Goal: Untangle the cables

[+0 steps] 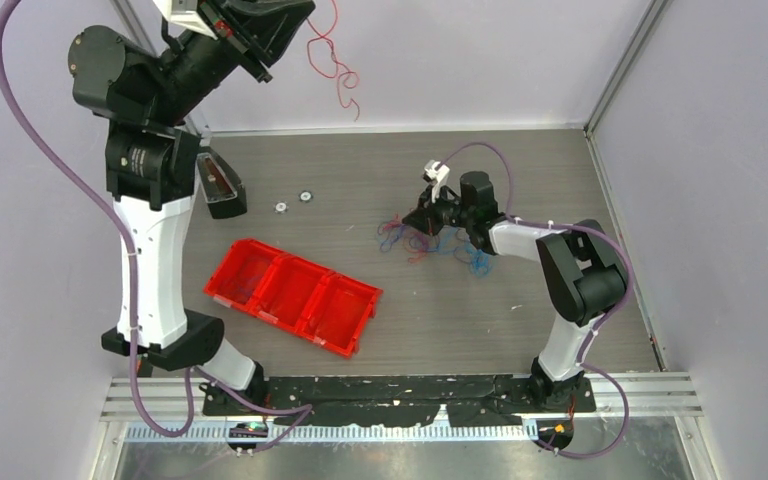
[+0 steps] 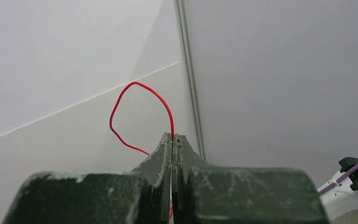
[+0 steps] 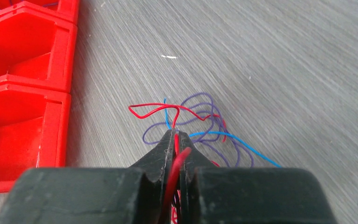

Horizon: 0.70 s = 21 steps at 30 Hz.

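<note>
My left gripper (image 2: 173, 136) is raised high near the back wall and is shut on a thin red cable (image 2: 135, 85), which loops above the fingertips. In the top view that red cable (image 1: 336, 62) dangles in curls from the top edge. A tangle of red, blue and purple cables (image 1: 442, 246) lies on the table right of centre. My right gripper (image 3: 175, 134) is down at this tangle, shut on a red strand (image 3: 154, 108) that runs between its fingers. Purple loops (image 3: 200, 100) and a blue strand (image 3: 243, 143) lie just beyond its tips. The right gripper (image 1: 413, 219) sits at the tangle's left side.
A red three-compartment bin (image 1: 295, 295) lies slanted at the table's centre left; its wall (image 3: 51, 70) is close to the left of my right gripper. Two small rings (image 1: 281, 207) lie behind the bin. A dark box (image 1: 222, 186) sits beside the left arm.
</note>
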{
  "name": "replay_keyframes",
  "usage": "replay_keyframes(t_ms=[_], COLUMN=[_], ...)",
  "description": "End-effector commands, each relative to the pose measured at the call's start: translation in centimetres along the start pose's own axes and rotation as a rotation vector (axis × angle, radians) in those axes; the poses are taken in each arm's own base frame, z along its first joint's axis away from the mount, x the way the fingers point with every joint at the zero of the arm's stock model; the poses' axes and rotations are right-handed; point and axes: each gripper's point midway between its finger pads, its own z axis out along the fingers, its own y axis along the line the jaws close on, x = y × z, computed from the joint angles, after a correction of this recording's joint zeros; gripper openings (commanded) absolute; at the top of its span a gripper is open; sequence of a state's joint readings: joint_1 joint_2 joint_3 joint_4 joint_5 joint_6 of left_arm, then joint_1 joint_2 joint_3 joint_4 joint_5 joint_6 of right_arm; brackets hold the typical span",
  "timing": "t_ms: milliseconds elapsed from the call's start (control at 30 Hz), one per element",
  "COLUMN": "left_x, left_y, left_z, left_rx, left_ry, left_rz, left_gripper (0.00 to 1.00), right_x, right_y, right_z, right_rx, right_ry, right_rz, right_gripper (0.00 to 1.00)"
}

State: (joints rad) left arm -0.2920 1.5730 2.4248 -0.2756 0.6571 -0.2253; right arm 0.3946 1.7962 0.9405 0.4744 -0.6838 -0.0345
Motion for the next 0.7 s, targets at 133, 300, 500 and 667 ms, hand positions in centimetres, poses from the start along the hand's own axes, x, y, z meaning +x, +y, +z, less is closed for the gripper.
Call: replay_keyframes(t_ms=[133,300,500,667], left_x=[2.4,8.6,14.3,16.5], left_y=[1.8,2.5,-0.3,-2.1], left_z=[-3.0,-8.6,-14.8,-18.7], left_rx=[-0.131,-0.243,-0.287,-0.338], left_ry=[0.085,0.259,0.401,0.473], left_rz=[-0.012,-0.094,-0.137,-0.131], left_gripper=[0.0,0.0,0.0,0.0], right_x=[-0.2,-1.7,-2.1,-1.8], right_y=[-0.2,0.1,0.6,0.5], right_z=[-0.7,-1.8,-3.0,-3.5], right_rx=[-0.004,-0.003,-0.008,-0.008], right_ry=[0.031,0.025,0.048,0.077], right_rz=[-0.012,-0.029,-0.044,-0.056], right_gripper=[0.06,0.05,0.05,0.06])
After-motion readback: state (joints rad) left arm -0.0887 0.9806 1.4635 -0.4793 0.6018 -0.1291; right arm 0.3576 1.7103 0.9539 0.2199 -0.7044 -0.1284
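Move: The left hand, holding a red cable high up, has the red box about 65 cm below, some 10 cm left and 3 cm back. Two small wheels stand beyond the box, both roughly 66 cm below that hand: one 16 cm ahead and 13 cm left, the other 19 cm ahead and 9 cm left. The right hand grips red cable, with the tangled pile about 8 cm below, 5 cm right and 2 cm back. Left hand lowers its red cable some 22 cm, also leftward, towards the box; right, still gripping, eases right-back. ##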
